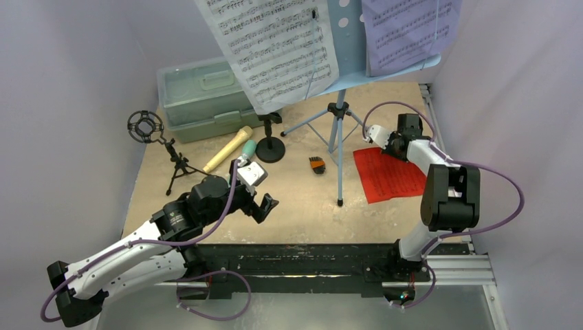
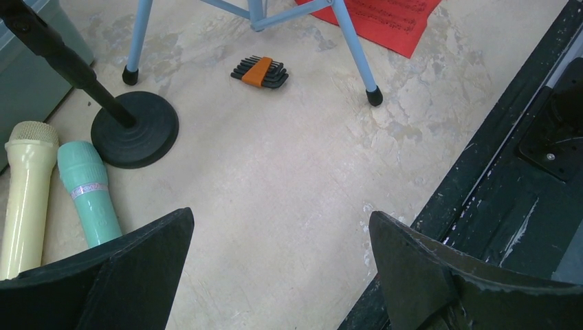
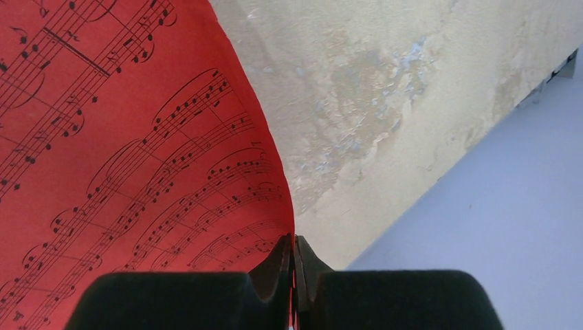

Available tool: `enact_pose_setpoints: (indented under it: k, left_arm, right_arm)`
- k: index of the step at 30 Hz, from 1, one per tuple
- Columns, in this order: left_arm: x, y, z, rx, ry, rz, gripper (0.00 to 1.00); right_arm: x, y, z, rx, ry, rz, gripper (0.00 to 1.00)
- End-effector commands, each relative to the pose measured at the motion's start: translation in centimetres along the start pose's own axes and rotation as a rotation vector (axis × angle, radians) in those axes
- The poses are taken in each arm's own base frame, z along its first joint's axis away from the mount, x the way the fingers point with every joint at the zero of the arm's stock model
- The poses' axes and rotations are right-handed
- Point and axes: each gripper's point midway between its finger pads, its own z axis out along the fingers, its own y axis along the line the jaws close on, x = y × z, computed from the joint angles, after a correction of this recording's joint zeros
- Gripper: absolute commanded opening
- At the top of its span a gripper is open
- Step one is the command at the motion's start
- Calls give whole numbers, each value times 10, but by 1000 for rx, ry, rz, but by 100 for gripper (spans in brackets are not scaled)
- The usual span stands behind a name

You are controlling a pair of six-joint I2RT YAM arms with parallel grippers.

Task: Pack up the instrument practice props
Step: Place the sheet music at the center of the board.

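Observation:
My right gripper (image 3: 294,242) is shut on the edge of the red music sheet (image 3: 124,158), which curls up off the table; from above, that gripper (image 1: 388,146) sits at the sheet's (image 1: 392,180) far corner. My left gripper (image 2: 280,216) hangs open over bare table, holding nothing. Just to its left lie the tan microphone (image 2: 26,192) and the teal microphone (image 2: 88,196), beside the round-base mic holder (image 2: 134,130). The ring-top tripod holder (image 1: 146,126) stands at the far left. The light-blue music rack (image 1: 337,124) carries a white sheet (image 1: 275,48) and a purple sheet (image 1: 405,31).
A pale green case (image 1: 199,96) with its lid down stands at the back left. A black hex-key set in an orange holder (image 2: 259,71) lies between the rack's legs. A black rail (image 1: 295,258) runs along the near edge. Walls close in on both sides.

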Motion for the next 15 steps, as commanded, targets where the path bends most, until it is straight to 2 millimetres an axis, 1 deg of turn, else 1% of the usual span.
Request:
enact_pose_setpoints:
  k: [1,2,5,6,7,8,9,11,13,14,15]
  left_arm:
    - [-7,2,2,-2,-37,3,100]
    - [-8,2,2,-3,-38,2,100]
    - [-8,2,1,-3,-40,1,100]
    - [-8,3,1,-4,-40,0,100]
    - [-9,3,1,-5,-42,1,100]
    - [-9,3,1,-5,-43,0,100]
    - [-9,3,1,-5,-46,-2,100]
    - [-10,4,0,-7,-49,-3,100]
    - [-11,4,-1,-5,-54,-4,100]
    - [-12,4,-1,-3,-57,-6,100]
    - [-12,4,-1,-3,-60,-8,100]
  right_arm:
    - [-4,-24,5,109,-15,52,6]
    - [-2,-23,7,110,-3,59,6]
    - [0,-30,10,149,14,89,8]
    - [0,-32,11,161,16,103,10]
    - [0,-34,13,173,18,117,14]
    - [2,-36,14,194,22,139,19]
    - [1,-43,14,234,18,167,25]
    - [0,-51,14,283,8,213,38]
    - [3,-60,7,352,7,264,53]
    - [2,-61,3,369,-10,296,63]
    - [0,-61,-3,378,-30,326,69]
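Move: The right hand, low over the far right of the table, still pinches the red sheet music by its far edge. The sheet's middle is about 9 cm back, 5 cm left and 4 cm below. The stand's right foot lies some 16 cm left and 5 cm ahead, its front foot 25 cm left and 17 cm back, both about 5 cm down. From the idle left hand, the sheet's middle is about 13 cm ahead, 40 cm right and 20 cm below. Forward and somewhat to the right, almost level, the right hand draws the sheet's far edge about 4 cm away from the bases and the stand. It swings its fingertips forward and up while turning clockwise, each by some 10 degrees, and late in the travel the fingers spread to over half open, letting go of the edge. ##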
